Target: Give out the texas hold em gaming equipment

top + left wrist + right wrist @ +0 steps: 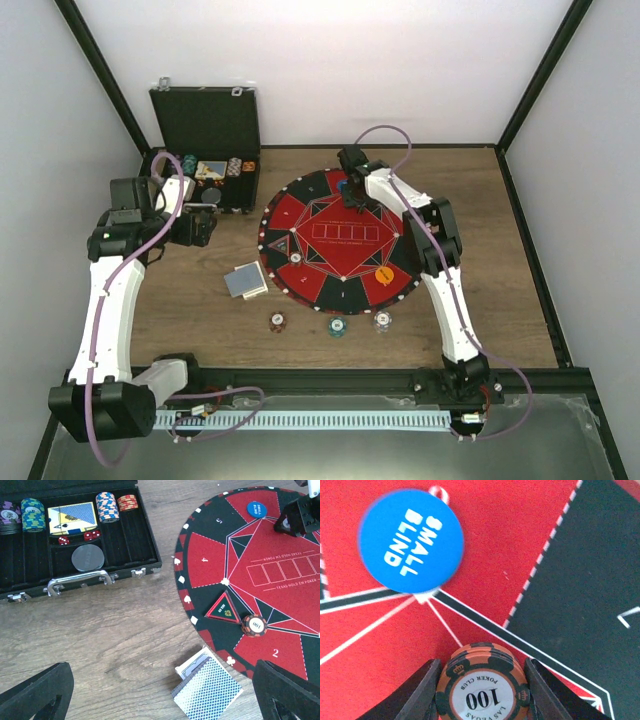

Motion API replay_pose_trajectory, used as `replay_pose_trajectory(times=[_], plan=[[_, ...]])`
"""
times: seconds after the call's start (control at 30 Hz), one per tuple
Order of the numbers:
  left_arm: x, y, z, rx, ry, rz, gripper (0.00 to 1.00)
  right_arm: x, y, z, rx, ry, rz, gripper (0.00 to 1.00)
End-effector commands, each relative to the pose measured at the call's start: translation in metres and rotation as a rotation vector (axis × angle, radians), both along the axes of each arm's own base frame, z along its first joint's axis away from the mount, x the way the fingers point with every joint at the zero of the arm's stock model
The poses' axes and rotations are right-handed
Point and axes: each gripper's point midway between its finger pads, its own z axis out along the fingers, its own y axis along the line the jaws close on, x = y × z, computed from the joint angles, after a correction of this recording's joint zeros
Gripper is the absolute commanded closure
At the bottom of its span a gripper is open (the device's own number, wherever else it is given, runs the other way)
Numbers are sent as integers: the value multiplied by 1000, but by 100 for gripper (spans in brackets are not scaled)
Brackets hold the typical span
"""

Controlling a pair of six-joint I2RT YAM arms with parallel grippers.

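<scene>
My right gripper (481, 682) is shut on a small stack of orange-and-black poker chips (482, 692) marked 100, low over the far part of the round red and black mat (318, 287). The blue small-blind disc (411, 540) lies on the mat just beyond the stack. An orange disc (383, 273) sits on the mat's near right. A small stack of chips rests on the mat's left side beside a triangular marker (224, 609). A deck of blue-backed playing cards (207, 685) lies on the wood left of the mat. My left gripper (160, 702) hovers open to the back left of the deck, holding nothing.
The black hinged case (205, 125) stands open at the back left, with chip stacks (107, 506), a card box (72, 517), dice and a dark disc inside. Three small stacks of chips (337, 326) stand in a row on the wood in front of the mat.
</scene>
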Motion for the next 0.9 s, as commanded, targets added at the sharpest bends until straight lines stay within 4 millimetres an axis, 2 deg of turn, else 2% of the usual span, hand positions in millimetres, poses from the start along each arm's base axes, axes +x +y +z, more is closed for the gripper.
replay_pose_trajectory(times=[0.0, 0.1, 0.13, 0.2, 0.3, 0.4, 0.53, 0.63, 0.73, 0.87], plan=[[3, 0, 8, 1, -21, -8, 0, 19, 16, 17, 59, -55, 19, 90], [3, 0, 10, -1, -22, -8, 0, 18, 17, 13, 64, -42, 22, 86], [4, 0, 9, 0, -22, -9, 0, 17, 17, 12, 65, -38, 23, 79], [3, 0, 10, 0, -22, -10, 0, 16, 18, 13, 67, -31, 23, 53], [2, 0, 9, 4, -19, -11, 0, 14, 18, 26, 78, -39, 21, 32], [2, 0, 10, 3, -22, -13, 0, 11, 21, 49, 90, -66, 24, 21], [0, 0, 14, 3, -27, -12, 0, -8, 35, 82, 71, -107, 51, 17], [-1, -1, 16, 2, -33, -14, 0, -47, 69, 105, 97, -134, 131, 16], [-2, -1, 18, -1, -37, -15, 0, -105, 107, 116, 118, -140, 222, 11], [-3, -3, 19, -7, -41, -22, 0, -196, 148, 105, 173, -84, 325, 8]])
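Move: The 100-chip stack is already between my right fingers, low over the mat; its spot is only about 1 cm ahead and 1 cm to the left, just below the fingertips. The blue small-blind disc lies some 6 cm ahead of my right hand and 3 cm left. The other 100-chip stack is roughly 14 cm back and 15 cm left, the triangular marker 11 cm back and 18 cm left. From my left hand the spot is about 23 cm ahead, 32 cm right and 22 cm below. With my right hand I nudge the held stack a centimetre or so forward and left, easing up about 1 cm, then pause and open my fingers wide to let go of it. Emptied, the hand sweeps back and left, ending about 12 cm back and 10 cm left of its start and rising some 10 cm, towards the other 100-chip stack, turning about 15 degrees counter-clockwise. ##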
